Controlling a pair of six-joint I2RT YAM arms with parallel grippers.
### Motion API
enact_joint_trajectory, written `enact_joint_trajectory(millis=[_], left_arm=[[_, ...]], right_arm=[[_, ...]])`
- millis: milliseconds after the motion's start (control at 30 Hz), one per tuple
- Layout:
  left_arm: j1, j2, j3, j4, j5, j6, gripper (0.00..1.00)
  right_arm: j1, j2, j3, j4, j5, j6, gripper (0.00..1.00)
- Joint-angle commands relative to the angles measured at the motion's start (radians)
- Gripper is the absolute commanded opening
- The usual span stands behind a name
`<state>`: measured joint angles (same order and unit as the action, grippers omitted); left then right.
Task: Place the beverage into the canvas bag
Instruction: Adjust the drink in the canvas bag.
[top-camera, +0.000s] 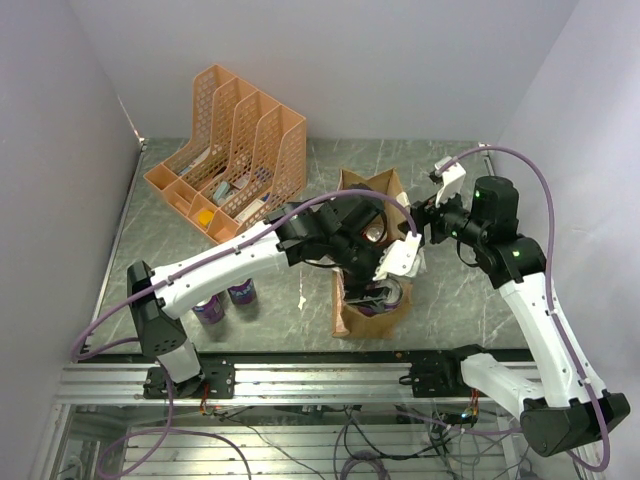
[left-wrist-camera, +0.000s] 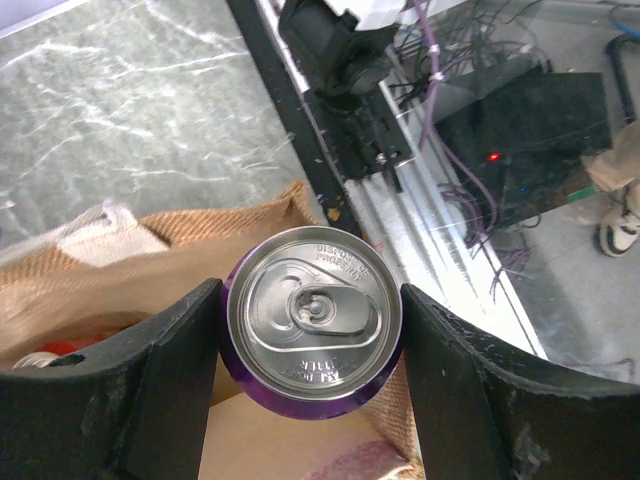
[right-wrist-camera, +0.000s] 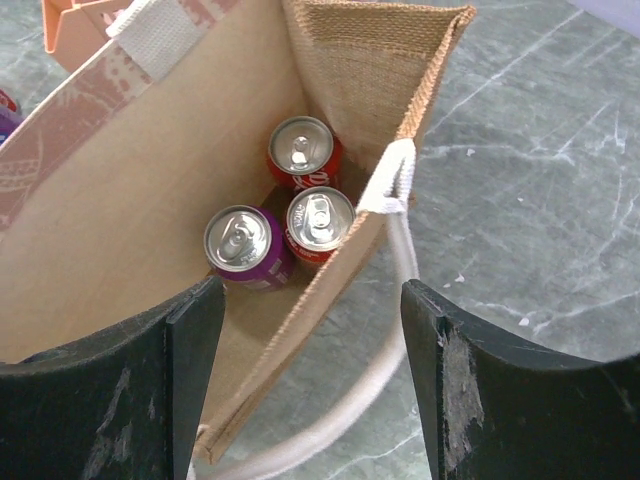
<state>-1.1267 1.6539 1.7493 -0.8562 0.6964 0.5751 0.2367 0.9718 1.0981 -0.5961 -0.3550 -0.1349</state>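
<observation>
The beverage is a purple can (left-wrist-camera: 312, 315) with a silver top, and my left gripper (left-wrist-camera: 310, 335) is shut on it, a black pad pressed to each side. In the top view the can (top-camera: 392, 297) hangs in that gripper (top-camera: 381, 292) over the near end of the tan canvas bag (top-camera: 352, 322). Below the can I see the bag's woven rim (left-wrist-camera: 180, 225). My right gripper (right-wrist-camera: 310, 340) stands open at the bag's far right side. The bag wall (right-wrist-camera: 130, 200) and white strap (right-wrist-camera: 395, 330) pass between its fingers untouched. Two red cans (right-wrist-camera: 318, 222) and a purple can (right-wrist-camera: 243, 245) stand inside.
An orange mesh file organiser (top-camera: 230, 150) stands at the back left. Two purple cans (top-camera: 210, 308) stand on the table near the left arm's base. The metal rail (top-camera: 330, 375) runs along the near edge, with cables below it.
</observation>
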Motion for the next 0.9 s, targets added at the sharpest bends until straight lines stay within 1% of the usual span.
enact_joint_trajectory(millis=[0,133,267,367,433,600,733,867], left_arm=[[0.013,0.005,0.040,0.068,-0.071,0.030,0.07],[0.093,-0.025,-0.022,0.231,-0.075,-0.024,0.07],[0.151,-0.018,-0.055,0.326,-0.046,-0.057,0.07],[0.202,-0.003,-0.076,0.425,-0.029,-0.137,0.07],[0.223,0.007,-0.093,0.475,-0.037,-0.160,0.07],[0.242,0.053,-0.116,0.552,-0.023,-0.180,0.07],[0.249,0.096,-0.116,0.598,0.030,-0.198,0.07],[0.278,0.141,-0.125,0.608,0.091,-0.178,0.07]], right_arm=[[-0.004,-0.018,-0.013,-0.019,-0.054,0.009,0.70],[-0.004,-0.016,-0.004,-0.043,-0.068,0.002,0.68],[-0.004,-0.001,0.010,-0.065,-0.062,-0.003,0.68],[-0.005,0.013,0.033,-0.065,-0.042,-0.005,0.68],[-0.005,0.027,0.049,-0.066,-0.025,-0.011,0.68],[-0.006,0.071,0.095,-0.070,0.028,-0.036,0.68],[-0.007,0.100,0.118,-0.052,0.048,-0.040,0.68],[-0.021,0.131,0.137,-0.038,0.052,-0.039,0.68]])
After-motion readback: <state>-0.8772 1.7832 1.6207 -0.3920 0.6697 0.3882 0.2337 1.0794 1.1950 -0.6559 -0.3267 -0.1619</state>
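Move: The left hand already holds a purple can over the near part of the bag. The free spot in the bag lies about 14 cm ahead, 2 cm right and 18 cm down. The standing purple can is roughly 14 cm ahead and 4 cm left, the nearer red can 19 cm ahead and straight in line, and the farther red can 23 cm ahead and 5 cm left, all about as deep. From the right hand, that spot is some 3 cm back, 6 cm left and 16 cm down. Forward along the inside of the bag, nearly level, the left hand carries the gripped purple can about 15 cm towards the free spot beside the standing cans, turning some 20 degrees counter-clockwise; over the last stretch it slows and sinks about 4 cm, easing slightly right. The right hand, fingers still open at the right rim, dips back about a centimetre, then edges forward nearly 3. ##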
